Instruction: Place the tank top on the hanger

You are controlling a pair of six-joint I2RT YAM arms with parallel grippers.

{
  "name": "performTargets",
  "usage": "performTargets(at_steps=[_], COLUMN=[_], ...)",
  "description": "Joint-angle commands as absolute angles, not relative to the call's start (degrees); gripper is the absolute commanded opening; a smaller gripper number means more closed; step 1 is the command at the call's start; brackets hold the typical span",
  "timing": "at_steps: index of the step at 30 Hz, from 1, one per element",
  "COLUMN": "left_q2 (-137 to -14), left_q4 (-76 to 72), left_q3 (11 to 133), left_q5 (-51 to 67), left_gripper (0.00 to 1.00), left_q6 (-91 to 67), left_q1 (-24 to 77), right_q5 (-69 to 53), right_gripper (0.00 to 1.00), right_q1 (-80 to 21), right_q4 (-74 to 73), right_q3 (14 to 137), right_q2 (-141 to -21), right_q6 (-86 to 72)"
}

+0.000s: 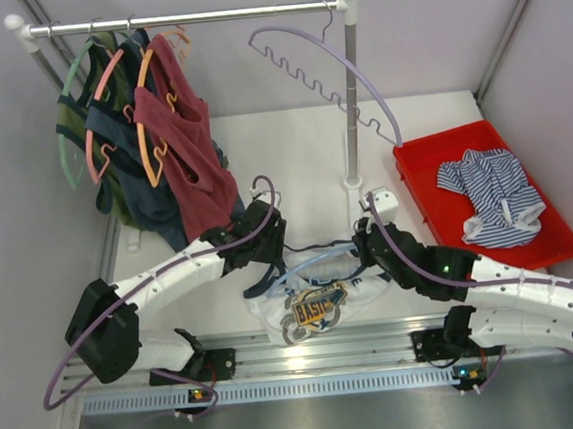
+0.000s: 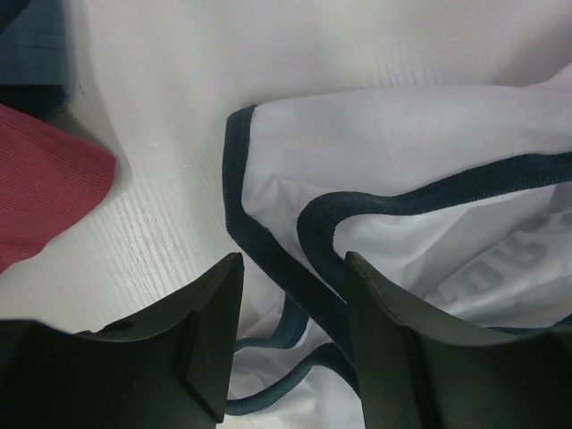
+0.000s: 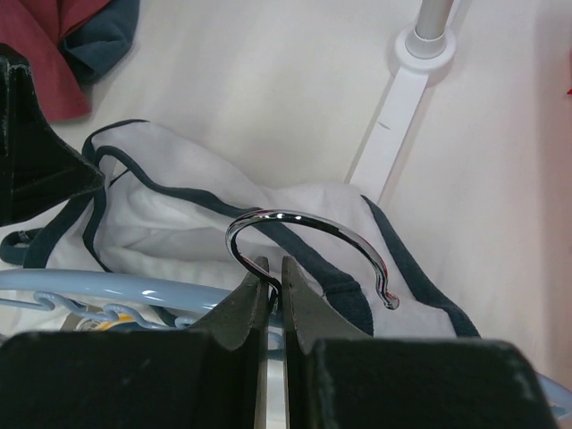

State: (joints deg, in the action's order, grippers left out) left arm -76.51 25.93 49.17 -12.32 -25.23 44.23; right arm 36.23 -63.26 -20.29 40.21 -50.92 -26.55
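The white tank top (image 1: pixel 315 307) with navy trim lies crumpled on the table between the arms, its blue-yellow graphic facing up. The light-blue hanger (image 1: pixel 316 262) rests across its upper part. My right gripper (image 3: pixel 271 265) is shut on the stem of the hanger's metal hook (image 3: pixel 304 223), and the blue arm (image 3: pixel 89 288) runs off to the left over the tank top (image 3: pixel 179 206). My left gripper (image 2: pixel 293 268) stands open just above the tank top (image 2: pixel 402 152), its fingers straddling folded navy-trimmed straps. In the top view the left gripper (image 1: pixel 272 244) is at the shirt's upper left edge.
A clothes rack (image 1: pixel 189 17) at the back holds a maroon tank top (image 1: pixel 196 152) on an orange hanger (image 1: pixel 148 126), other garments and a lilac hanger (image 1: pixel 334 70). Its post base (image 1: pixel 354 180) stands just behind the shirt. A red tray (image 1: pixel 410 169) at right holds a striped garment (image 1: pixel 494 196).
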Motion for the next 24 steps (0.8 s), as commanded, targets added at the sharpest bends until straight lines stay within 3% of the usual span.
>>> performTargets(at_steps=[1,6,9,10,11,15,24], left_q2=[-76.9,-77.96,-79.01,-79.19,-79.36,-77.53,-71.81], left_q4=[26.46,25.14,24.34,24.61,24.7,24.7,27.77], left_q3=[52.03,51.68,51.68,51.77,51.85,51.24,50.97], left_q5=[-10.29,-9.84,-9.32,-8.97,-9.05,-8.27,-2.11], left_gripper=[0.54,0.52,0.43,0.38,0.24,0.0,0.0], left_q6=[-25.4,-25.05,-24.96,-24.79,-24.79,-24.61,-22.5], left_q1=[43.95,43.95,43.68,43.59,43.51,42.72,40.69], right_q5=[38.14,38.32,39.28,39.55,39.72,41.82,50.35], right_gripper=[0.0,0.0,0.0,0.0,0.0,0.0,0.0], right_q1=[-64.25,-64.25,-64.25,-64.25,-64.25,-64.16,-63.99], right_q4=[-19.25,-19.42,-20.04,-20.04,-20.13,-21.09,-27.59], right_q3=[43.86,44.47,44.56,44.56,44.56,45.7,49.83], right_q2=[-49.39,-49.75,-49.66,-49.57,-49.66,-50.45,-53.17], right_q6=[-25.84,-25.84,-26.19,-26.37,-26.28,-26.8,-31.55])
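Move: The tank top's left shoulder strap lies almost between the left gripper's open fingers, about 1 cm below and 1 cm right. From that gripper, the blue hanger's left end is roughly 6 cm back and 1 cm left at about the same height, the red garment's hem some 8 cm ahead and 12 cm left. From the right gripper holding the hanger, the right shoulder strap is about 4 cm ahead, 3 cm right and 10 cm below; the left strap is 4 cm ahead, 17 cm left. Ease the left gripper down about 1 cm onto the strap's navy trim and shut the fingers to pinch the cloth, then raise it some 2.5 cm. Keep the hanger gripped in the right hand and, as the left closes and lifts, carry it right and up about 2 cm each and slightly forward, turning clockwise about 10 degrees. ##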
